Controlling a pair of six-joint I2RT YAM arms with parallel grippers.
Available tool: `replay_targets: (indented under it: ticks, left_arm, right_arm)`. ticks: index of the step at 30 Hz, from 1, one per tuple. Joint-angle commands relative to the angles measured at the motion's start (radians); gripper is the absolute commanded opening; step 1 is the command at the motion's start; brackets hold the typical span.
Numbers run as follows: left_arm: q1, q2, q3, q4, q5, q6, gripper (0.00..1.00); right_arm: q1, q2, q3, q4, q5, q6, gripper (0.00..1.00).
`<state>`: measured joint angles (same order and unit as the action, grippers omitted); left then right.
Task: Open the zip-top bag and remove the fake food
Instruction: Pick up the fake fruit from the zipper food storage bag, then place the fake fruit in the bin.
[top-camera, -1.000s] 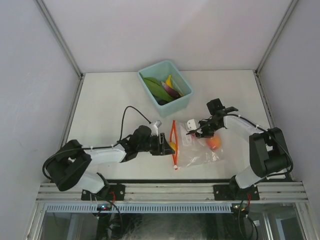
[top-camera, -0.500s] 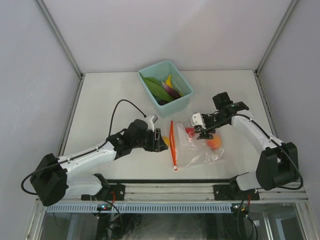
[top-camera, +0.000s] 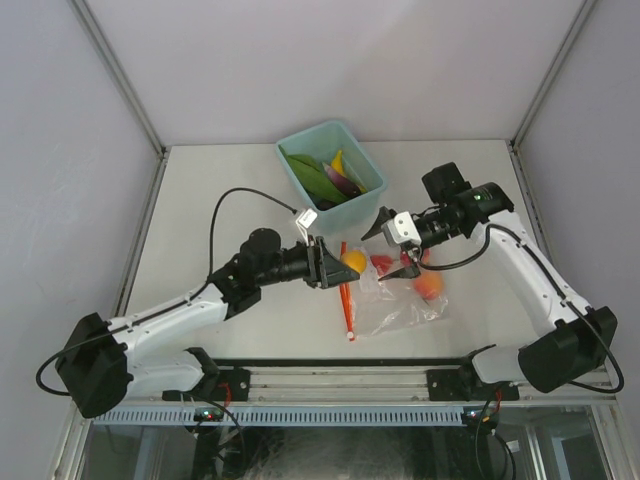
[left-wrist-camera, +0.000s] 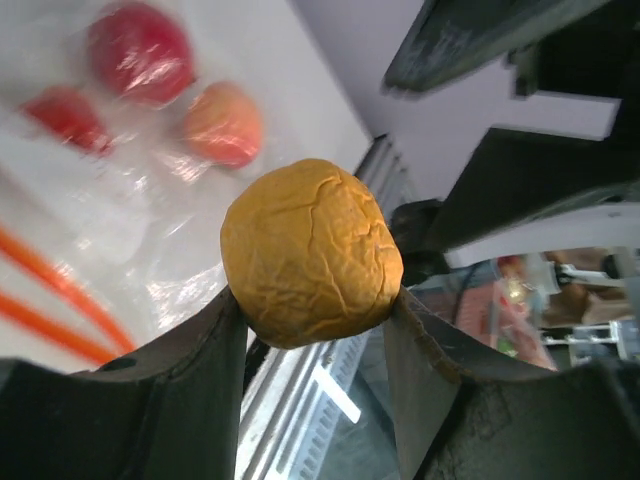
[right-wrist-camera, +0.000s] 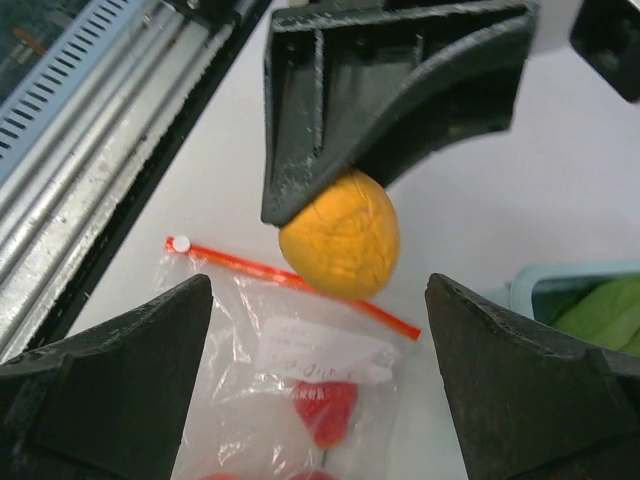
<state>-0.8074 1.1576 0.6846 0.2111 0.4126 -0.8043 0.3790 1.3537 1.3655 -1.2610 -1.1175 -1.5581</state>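
Observation:
My left gripper (top-camera: 336, 268) is shut on a wrinkled yellow-orange piece of fake food (left-wrist-camera: 310, 250), held in the air just above the zip-top bag's red-orange zipper strip (top-camera: 346, 292). The clear bag (top-camera: 397, 297) lies flat on the table with a peach (top-camera: 429, 286) and red pieces (top-camera: 382, 263) inside. In the right wrist view, a white label (right-wrist-camera: 315, 355) and a red piece (right-wrist-camera: 325, 410) show through the plastic. My right gripper (top-camera: 391, 245) hovers over the bag with its jaws wide open and empty.
A teal bin (top-camera: 362, 207) at the back of the table holds a long green piece (top-camera: 312, 177), a yellow piece and a dark purple one. The metal rail (top-camera: 340, 380) runs along the near table edge. Both arms meet over the bag mouth.
My right gripper has opened, let go of the bag and lifted away. My left gripper has drawn the yellow-orange piece from the bag mouth and raised it.

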Motion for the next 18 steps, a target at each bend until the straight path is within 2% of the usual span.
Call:
replay_targets:
  ticks: [1,8,10,14,18]
  left_arm:
    - [0.008,0.005,-0.017,0.314,0.125,-0.140,0.21]
    - [0.006,0.046,-0.022,0.457,0.189,-0.219,0.20]
    - [0.004,0.061,-0.020,0.483,0.201,-0.233,0.20]
    - [0.001,0.081,-0.014,0.513,0.212,-0.253,0.21]
    - [0.001,0.092,-0.009,0.526,0.211,-0.258,0.23]
  right_arm:
    - [0.043,-0.030,0.063,-0.069,-0.088,0.000,0.87]
    - [0.081,-0.028,0.073,-0.054,-0.060,0.015,0.86]
    - [0.090,-0.028,0.074,-0.045,-0.056,0.026,0.82]
    - [0.102,-0.030,0.075,-0.019,-0.047,0.064,0.70]
    - [0.106,-0.034,0.076,-0.007,-0.043,0.088,0.52]
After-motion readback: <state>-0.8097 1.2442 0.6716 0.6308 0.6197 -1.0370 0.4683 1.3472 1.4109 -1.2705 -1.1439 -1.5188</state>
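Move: The orange I need sits in my left fingers: from my right hand about 5 cm to its left, 1 cm back and 4 cm lower. From my left hand, the open right gripper is some 6 cm to the right, 1 cm ahead and 4 cm up. Counted from my right hand, the zip bag's middle lies about 7 cm right, 2 cm back and 22 below; the blue bin is some 24 cm ahead and 8 left, 17 lower. I lift the orange about 6 cm in my left hand, with a little drift right and back, tipping those fingers up some 20 degrees between the right fingers. My right hand eases back and left to it, about 3 cm, rising slightly, then closes from wide open onto the orange's sides while my left fingers keep their pinch. ##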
